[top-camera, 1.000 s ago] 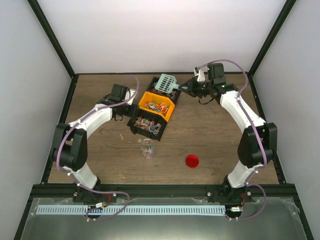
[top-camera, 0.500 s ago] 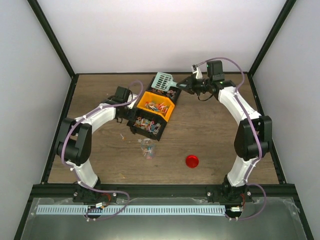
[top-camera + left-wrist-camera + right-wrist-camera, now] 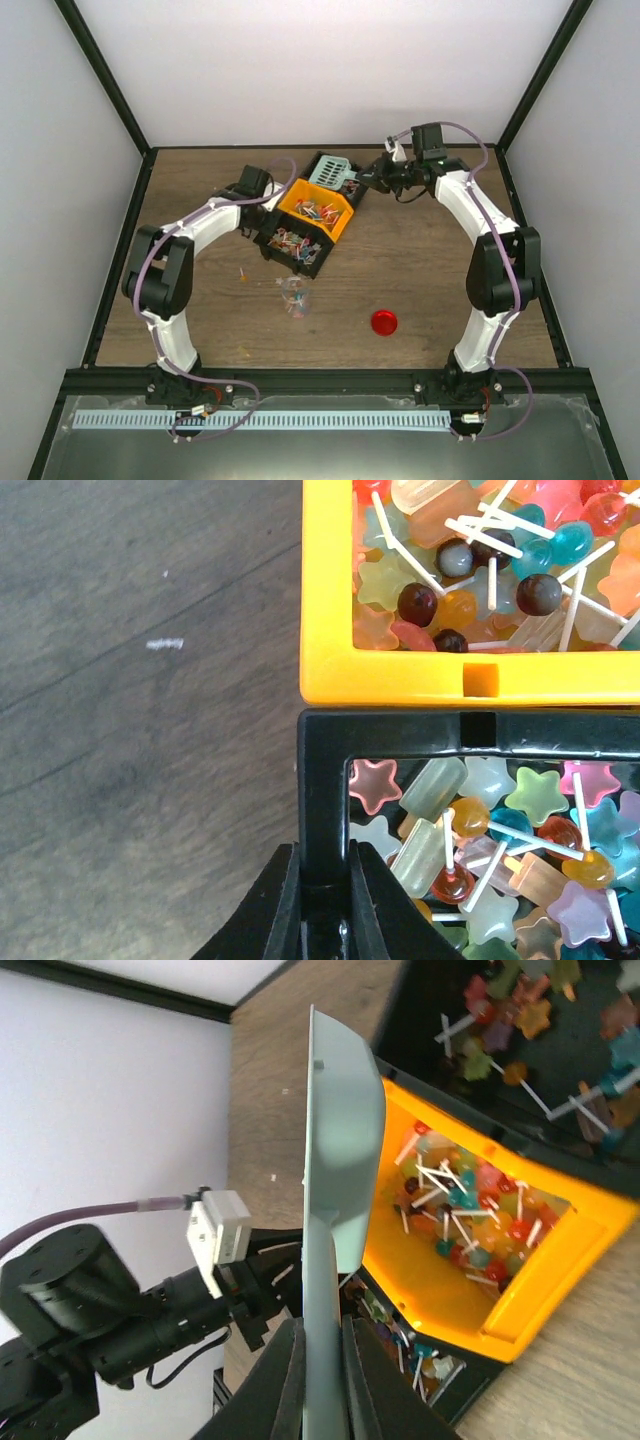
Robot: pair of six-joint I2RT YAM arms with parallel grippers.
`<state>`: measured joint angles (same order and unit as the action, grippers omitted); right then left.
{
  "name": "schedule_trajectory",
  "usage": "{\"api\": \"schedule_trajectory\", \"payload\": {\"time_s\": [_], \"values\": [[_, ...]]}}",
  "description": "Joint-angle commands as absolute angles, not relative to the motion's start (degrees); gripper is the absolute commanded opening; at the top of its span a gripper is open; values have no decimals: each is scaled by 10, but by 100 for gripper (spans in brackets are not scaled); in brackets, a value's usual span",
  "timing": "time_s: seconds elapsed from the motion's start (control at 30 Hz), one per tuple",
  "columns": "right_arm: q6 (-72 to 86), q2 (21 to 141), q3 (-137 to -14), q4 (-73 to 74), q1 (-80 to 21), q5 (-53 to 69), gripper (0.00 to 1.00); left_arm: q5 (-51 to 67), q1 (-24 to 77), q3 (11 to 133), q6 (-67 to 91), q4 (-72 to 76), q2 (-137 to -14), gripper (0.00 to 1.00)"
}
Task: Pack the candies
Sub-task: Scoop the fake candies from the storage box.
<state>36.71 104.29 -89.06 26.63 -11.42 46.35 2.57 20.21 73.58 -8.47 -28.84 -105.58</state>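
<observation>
Candies (image 3: 500, 820) in mixed colours, many on white sticks, fill a black bin (image 3: 400, 735) and the orange bin (image 3: 330, 600) touching it. My left gripper (image 3: 325, 855) is shut on the black bin's side wall, one finger on each side of it. From above, that black bin (image 3: 295, 248) and the orange bin (image 3: 318, 212) sit mid-table, and my left gripper (image 3: 263, 218) is at their left. My right gripper (image 3: 322, 1345) is shut on the handle of a teal scoop (image 3: 335, 1160). The scoop (image 3: 332, 172) hangs edge-on over the orange bin's far end.
A second black bin (image 3: 500, 1050) with candies lies behind the orange one. A small clear cup (image 3: 293, 297) holding a few candies stands in front of the bins. A red round lid (image 3: 384, 322) lies to its right. One loose candy (image 3: 243, 272) lies on the wood.
My left gripper has come down onto the black bin and shut on its wall. The right arm has shifted the scoop slightly nearer the orange bin.
</observation>
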Motion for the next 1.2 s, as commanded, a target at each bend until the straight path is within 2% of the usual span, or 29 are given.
{"api": "schedule_trajectory", "payload": {"time_s": [0.0, 0.23, 0.5, 0.87, 1.17], "values": [[431, 1017, -891, 349, -109, 397, 1, 14, 220, 783, -109, -280, -1095, 4], [447, 1006, -929, 483, -109, 273, 1, 9, 243, 842, -114, -282, -1149, 4], [466, 1008, -941, 556, -109, 245, 1, 9, 259, 833, -119, -266, -1165, 4], [450, 1066, -1018, 644, -109, 211, 1, 16, 260, 823, -121, -250, -1163, 4], [445, 1087, -1033, 644, -130, 201, 1, 11, 261, 824, -119, -249, -1157, 4]]}}
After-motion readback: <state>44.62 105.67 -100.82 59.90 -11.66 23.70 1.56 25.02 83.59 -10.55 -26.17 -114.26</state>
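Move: The left hand already grips the left rim of the near black bin, whose middle is about 10 cm right, 4 back and 4 below; the orange bin's middle lies some 15 cm right, 6 ahead and 3 below. From the right hand, holding the scoop, the orange bin is about 13 cm left, 3 ahead and 19 below, the far black bin 8 left, 12 ahead and as low. Left hand drags the box rim about 6 cm right-forward; right hand carries the scoop 6 cm right, lower, tipping down. ##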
